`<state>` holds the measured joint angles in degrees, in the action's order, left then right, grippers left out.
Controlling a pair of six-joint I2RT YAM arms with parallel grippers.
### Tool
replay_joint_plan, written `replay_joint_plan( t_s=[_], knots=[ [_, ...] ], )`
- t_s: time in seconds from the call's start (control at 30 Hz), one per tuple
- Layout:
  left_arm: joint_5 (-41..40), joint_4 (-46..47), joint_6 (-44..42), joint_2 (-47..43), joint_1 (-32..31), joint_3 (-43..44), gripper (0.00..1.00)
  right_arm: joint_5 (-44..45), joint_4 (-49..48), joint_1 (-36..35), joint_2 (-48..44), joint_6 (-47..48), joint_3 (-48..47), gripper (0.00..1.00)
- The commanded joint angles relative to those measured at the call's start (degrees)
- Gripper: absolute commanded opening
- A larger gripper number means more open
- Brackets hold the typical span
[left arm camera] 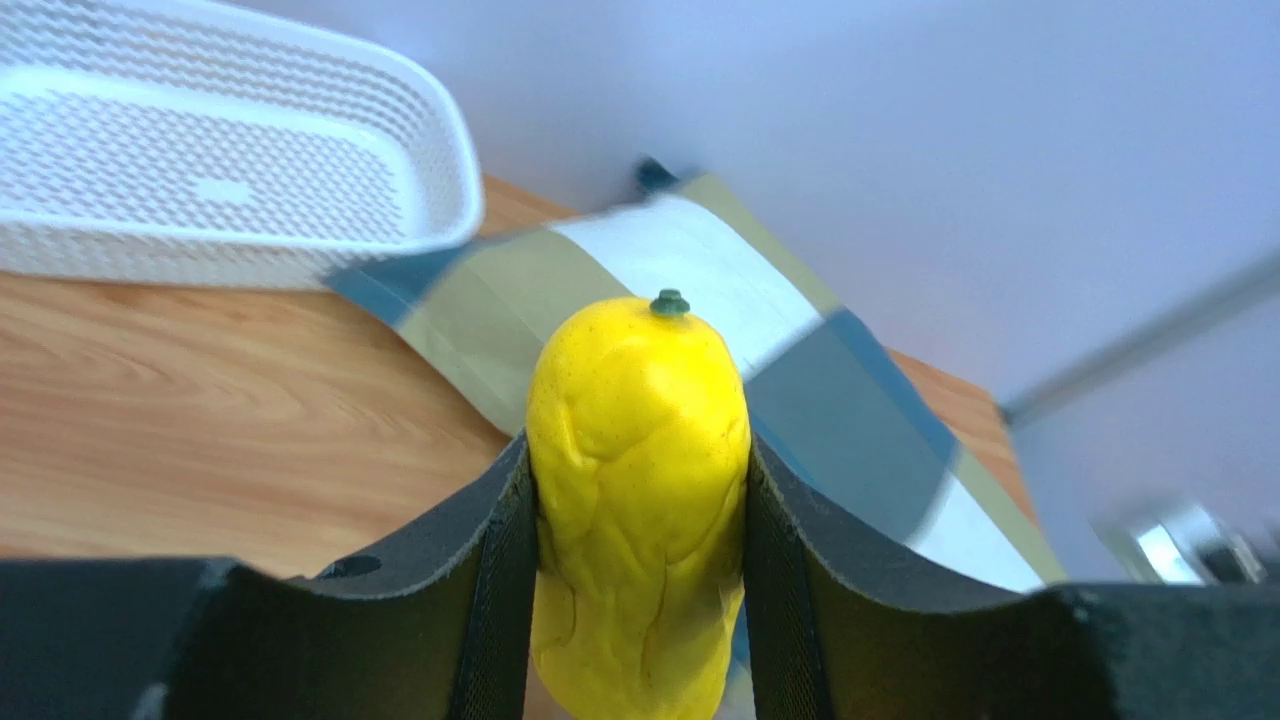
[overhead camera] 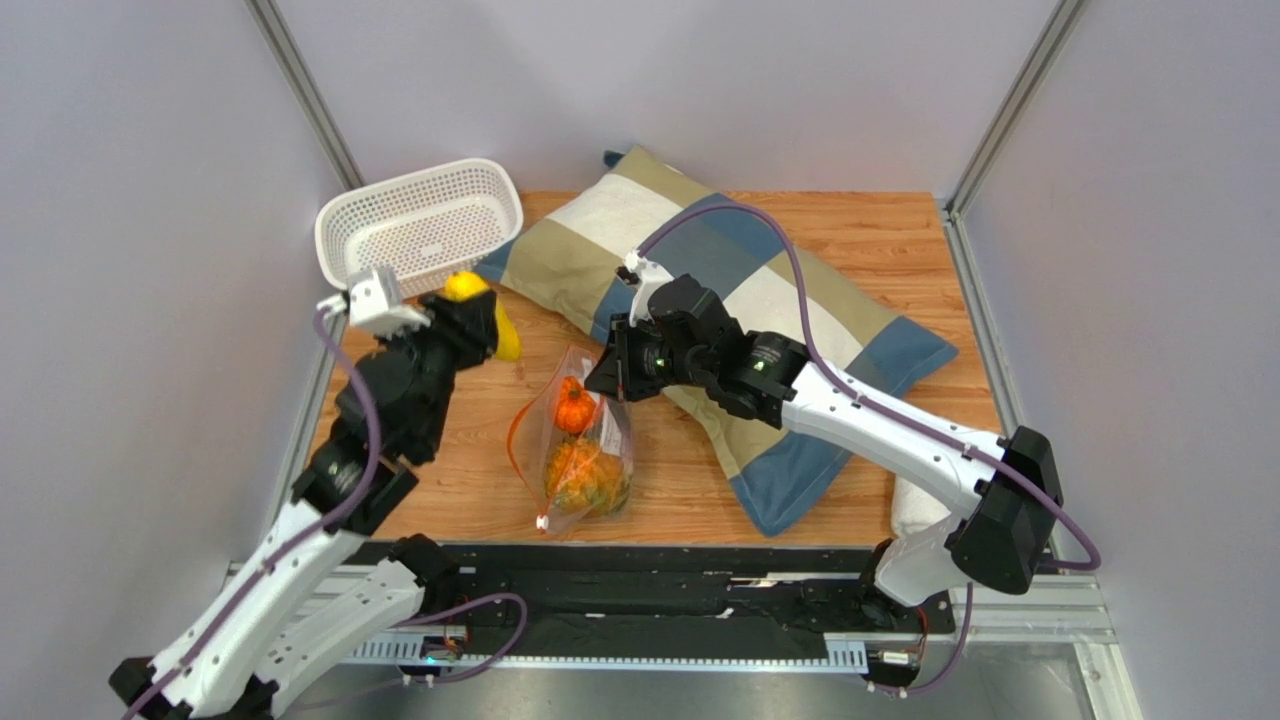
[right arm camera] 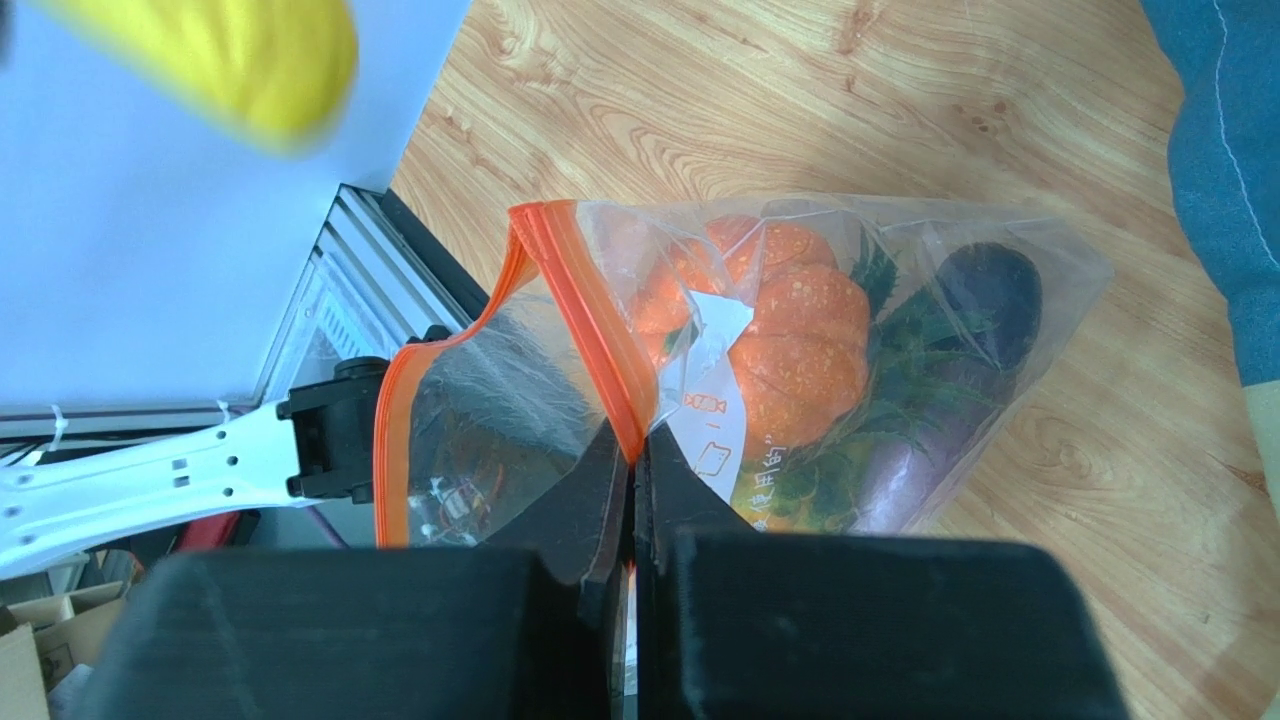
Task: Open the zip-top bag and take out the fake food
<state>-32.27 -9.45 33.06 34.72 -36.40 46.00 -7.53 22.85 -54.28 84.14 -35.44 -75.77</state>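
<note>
The zip-top bag [overhead camera: 574,446] lies on the wooden table between the arms, its orange-red zip strip [right arm camera: 583,323] parted into an open loop. My right gripper [right arm camera: 639,458] is shut on one side of that strip and lifts the bag's upper edge [overhead camera: 609,375]. Inside the bag [right arm camera: 902,255] are an orange pumpkin [right arm camera: 789,338] with green leaves, a purple eggplant [right arm camera: 984,300] and other orange pieces [overhead camera: 586,473]. My left gripper [left arm camera: 639,495] is shut on a yellow fake food piece [left arm camera: 639,435], held off the table left of the bag [overhead camera: 484,318], near the basket.
A white perforated basket [overhead camera: 334,240] stands tilted at the back left, close to the left gripper [left arm camera: 226,258]. A blue, beige and white checked pillow [overhead camera: 751,285] covers the back right of the table, under the right arm.
</note>
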Motion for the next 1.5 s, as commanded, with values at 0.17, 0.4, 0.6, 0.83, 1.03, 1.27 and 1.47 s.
replay_joint_plan(
  t_s=[0.17, 0.4, 0.6, 0.83, 1.03, 1.27, 1.47],
  knots=[
    [12.58, -11.89, -3.61, 38.81, 24.26, 29.88, 0.0, -0.91, -0.7, 0.32, -1.78, 3.89, -0.43, 0.0],
    [27.86, 3.7, -7.75, 64.72, 36.04, 42.58, 0.0, -5.74, -1.05, 0.23, -2.4, 4.77, 0.53, 0.0],
    [38.06, 5.31, -6.6, 86.79, 41.41, 60.86, 0.0, -5.92, 0.0, 0.14, -3.54, 5.12, 1.67, 0.0],
    [40.0, 7.69, -5.9, 101.85, 41.85, 74.57, 0.0, -4.07, 2.19, -0.03, -3.72, 5.38, 0.19, 0.0],
    [37.81, -0.3, -6.34, 108.45, 41.85, 83.81, 0.38, -3.98, 2.81, -0.39, -1.53, 4.68, -1.49, 0.0],
    [39.83, -7.5, -9.33, 103.47, 41.85, 83.03, 0.95, -3.73, 2.2, -0.91, -0.11, 3.63, -0.97, 0.0],
    [43.77, -19.98, -6.7, 84.27, 41.76, 71.99, 0.87, -1.79, 2.11, -0.91, 0.76, 2.83, 0.09, 0.0]
  ],
)
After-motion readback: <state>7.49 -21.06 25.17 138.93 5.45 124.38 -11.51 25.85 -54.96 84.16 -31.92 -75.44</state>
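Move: The yellow squash is already in the left fingers; the white basket it is bound for has its middle about 45 cm ahead of that hand, 20 cm to its left and some 29 cm below. The pillow's middle lies roughly 22 cm ahead, 37 cm right and 30 cm below; the zip-top bag is about 6 cm back, 14 cm right and 24 cm down. From the right hand the basket's middle is some 49 cm ahead, 38 cm left and 19 cm lower. The yellow squash is carried by the left hand fast forward about 43 cm, sinking some 24 cm and drifting left, into the near-right part of the white basket, the fingers tipping down nearly 30 degrees. There the fingers open wide and let go, then the hand draws back a few centimetres. The right hand stays shut on the bag's rim, easing slightly back. ##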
